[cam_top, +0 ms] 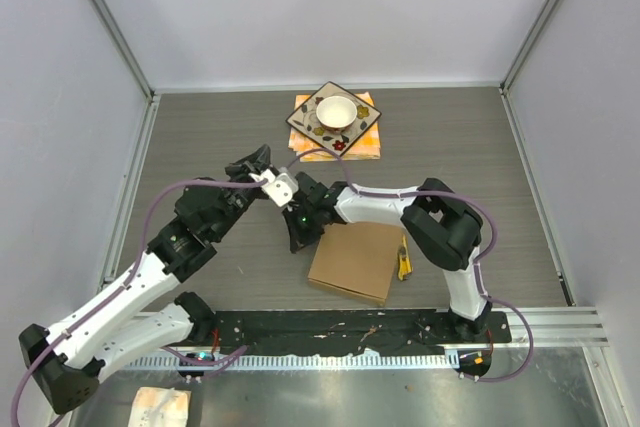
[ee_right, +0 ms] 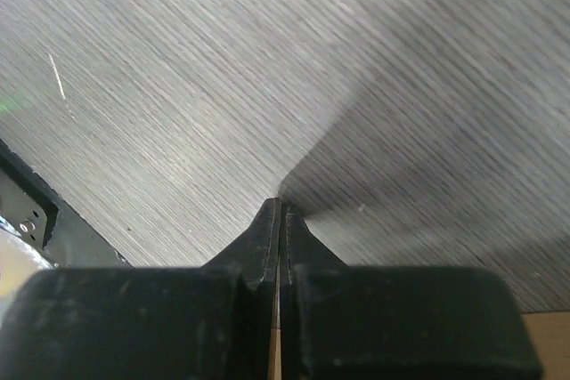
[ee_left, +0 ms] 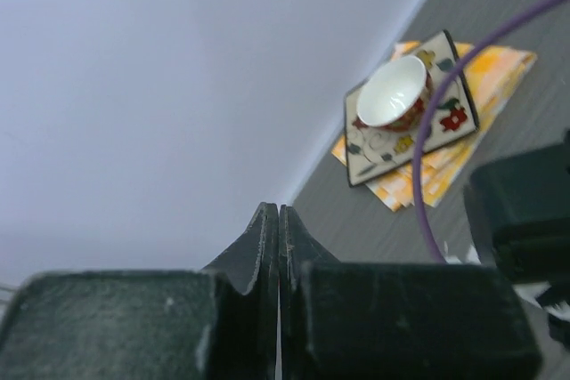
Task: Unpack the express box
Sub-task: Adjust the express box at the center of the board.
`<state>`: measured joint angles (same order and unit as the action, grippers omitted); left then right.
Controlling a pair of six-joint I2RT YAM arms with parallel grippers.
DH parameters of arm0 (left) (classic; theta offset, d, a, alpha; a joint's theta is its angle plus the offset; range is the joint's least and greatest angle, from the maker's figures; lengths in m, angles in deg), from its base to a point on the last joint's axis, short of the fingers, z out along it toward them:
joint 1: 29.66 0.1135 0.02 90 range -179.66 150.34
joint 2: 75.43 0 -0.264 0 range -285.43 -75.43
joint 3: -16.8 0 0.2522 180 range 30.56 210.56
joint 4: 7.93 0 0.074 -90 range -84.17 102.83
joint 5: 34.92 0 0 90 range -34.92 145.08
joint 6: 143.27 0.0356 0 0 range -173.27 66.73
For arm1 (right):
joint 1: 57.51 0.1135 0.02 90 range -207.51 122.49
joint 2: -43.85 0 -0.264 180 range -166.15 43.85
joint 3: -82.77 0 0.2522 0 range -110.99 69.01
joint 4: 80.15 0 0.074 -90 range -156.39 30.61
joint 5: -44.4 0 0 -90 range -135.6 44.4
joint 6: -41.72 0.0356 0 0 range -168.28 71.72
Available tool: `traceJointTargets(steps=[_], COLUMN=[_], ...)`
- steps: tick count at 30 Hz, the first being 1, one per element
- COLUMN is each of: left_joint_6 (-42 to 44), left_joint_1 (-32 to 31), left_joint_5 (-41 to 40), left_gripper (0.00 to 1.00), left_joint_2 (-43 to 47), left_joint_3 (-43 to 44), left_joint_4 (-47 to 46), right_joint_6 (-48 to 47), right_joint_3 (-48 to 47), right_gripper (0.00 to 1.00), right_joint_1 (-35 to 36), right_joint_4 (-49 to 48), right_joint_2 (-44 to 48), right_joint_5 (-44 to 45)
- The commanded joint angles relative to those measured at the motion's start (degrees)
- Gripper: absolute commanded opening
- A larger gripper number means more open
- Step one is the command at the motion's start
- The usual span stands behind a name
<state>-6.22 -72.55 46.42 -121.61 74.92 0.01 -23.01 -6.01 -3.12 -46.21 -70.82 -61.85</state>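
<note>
The express box [cam_top: 357, 260] is a flat brown cardboard square lying closed on the grey table in front of the right arm's base. A corner of the express box [ee_right: 545, 344] shows at the lower right of the right wrist view. My right gripper [cam_top: 299, 241] [ee_right: 280, 205] is shut with nothing in it, tips down over the table just off the box's left corner. My left gripper [cam_top: 258, 159] [ee_left: 279, 211] is also shut and empty. It hovers left of the right wrist and points toward the back wall and the plate.
A patterned square plate [cam_top: 312, 127] [ee_left: 450, 117] with a white bowl [cam_top: 336, 111] [ee_left: 392, 91] rests on an orange cloth [cam_top: 368, 142] [ee_left: 499, 77] at the back. A yellow utility knife [cam_top: 404, 259] lies along the box's right edge. Grey walls enclose the table.
</note>
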Motion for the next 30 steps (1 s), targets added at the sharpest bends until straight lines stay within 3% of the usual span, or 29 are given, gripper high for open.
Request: traceJointTargets(steps=[1,2,3,6,11,13,14,17,21,26,30], left_joint_6=[-5.63,-6.26,-6.27,-4.95,-7.32,-6.45,-4.79,-3.28,-6.78,-11.8,-9.61], left_joint_1=[-0.87,-1.4,-2.01,-4.03,-5.44,-8.51,-9.91,-15.63,-17.13,-17.57,-17.92], left_joint_5=[1.62,3.72,4.7,7.78,18.32,18.77,18.25,13.51,12.53,10.42,11.3], left_gripper=[0.0,0.0,0.01,0.1,0.34,0.42,0.52,0.63,0.65,0.62,0.61], left_joint_2=[2.56,3.36,4.15,5.65,5.3,4.69,3.47,-1.35,-5.41,-10.51,-10.87], left_joint_3=[-0.33,-0.15,-0.15,-0.24,0.38,-0.5,-1.46,-2.78,-3.49,2.47,1.79], left_joint_4=[6.35,9.05,9.95,14.6,22.87,22.88,22.7,20.16,17.07,28.57,28.07], right_joint_6=[-2.77,-2.6,-1.99,-0.5,1.26,1.0,0.83,-0.83,-5.4,-10.5,-12.36], right_joint_3=[-2.57,-3.98,-4.42,-5.39,-1.89,0.56,1.54,5.93,9.8,11.57,11.74], right_gripper=[0.01,0.03,0.19,0.42,0.54,0.56,0.56,0.59,0.59,0.55,0.55], right_joint_1=[-2.18,-4.01,-5.42,-11.22,-20.36,-21.95,-22.48,-25.12,-25.74,-25.74,-25.74], right_joint_4=[8.45,8.99,9.26,9.08,9.08,9.95,10.22,10.49,11.89,15.76,16.46], right_joint_2=[0.24,0.76,3.29,10.4,21.67,25.62,26.86,30.64,32.67,33.99,34.96], right_joint_5=[3.59,4.64,6.22,9.9,14.39,18.59,19.75,21.35,22.05,22.57,24.77])
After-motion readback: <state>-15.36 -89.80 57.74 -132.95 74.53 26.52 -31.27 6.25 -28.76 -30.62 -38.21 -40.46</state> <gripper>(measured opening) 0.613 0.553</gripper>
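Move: The express box, its long sides running fore and aft, has its middle some 17 cm to the right of the shut right hand, about 2 cm farther out and level with it. The yellow knife lies roughly 12 cm right of the box's middle and 4 cm nearer; the plate with the bowl is some 33 cm beyond it and 6 cm left. From the left hand, raised high, the box's middle is about 25 cm right, 6 cm back and 32 cm below. The right hand leaves its low place left of the box, sweeping some 24 cm to the right while climbing and reaching forward, then sinks and draws back a little to end about 10 cm higher, over the box's far half, fingers now partly open and hand swung some 30 degrees clockwise. The left hand comes down about 18 cm, back and to the right towards the box's left side, opening its fingers and tilting them downward, and is still clearly above the table at the end. ##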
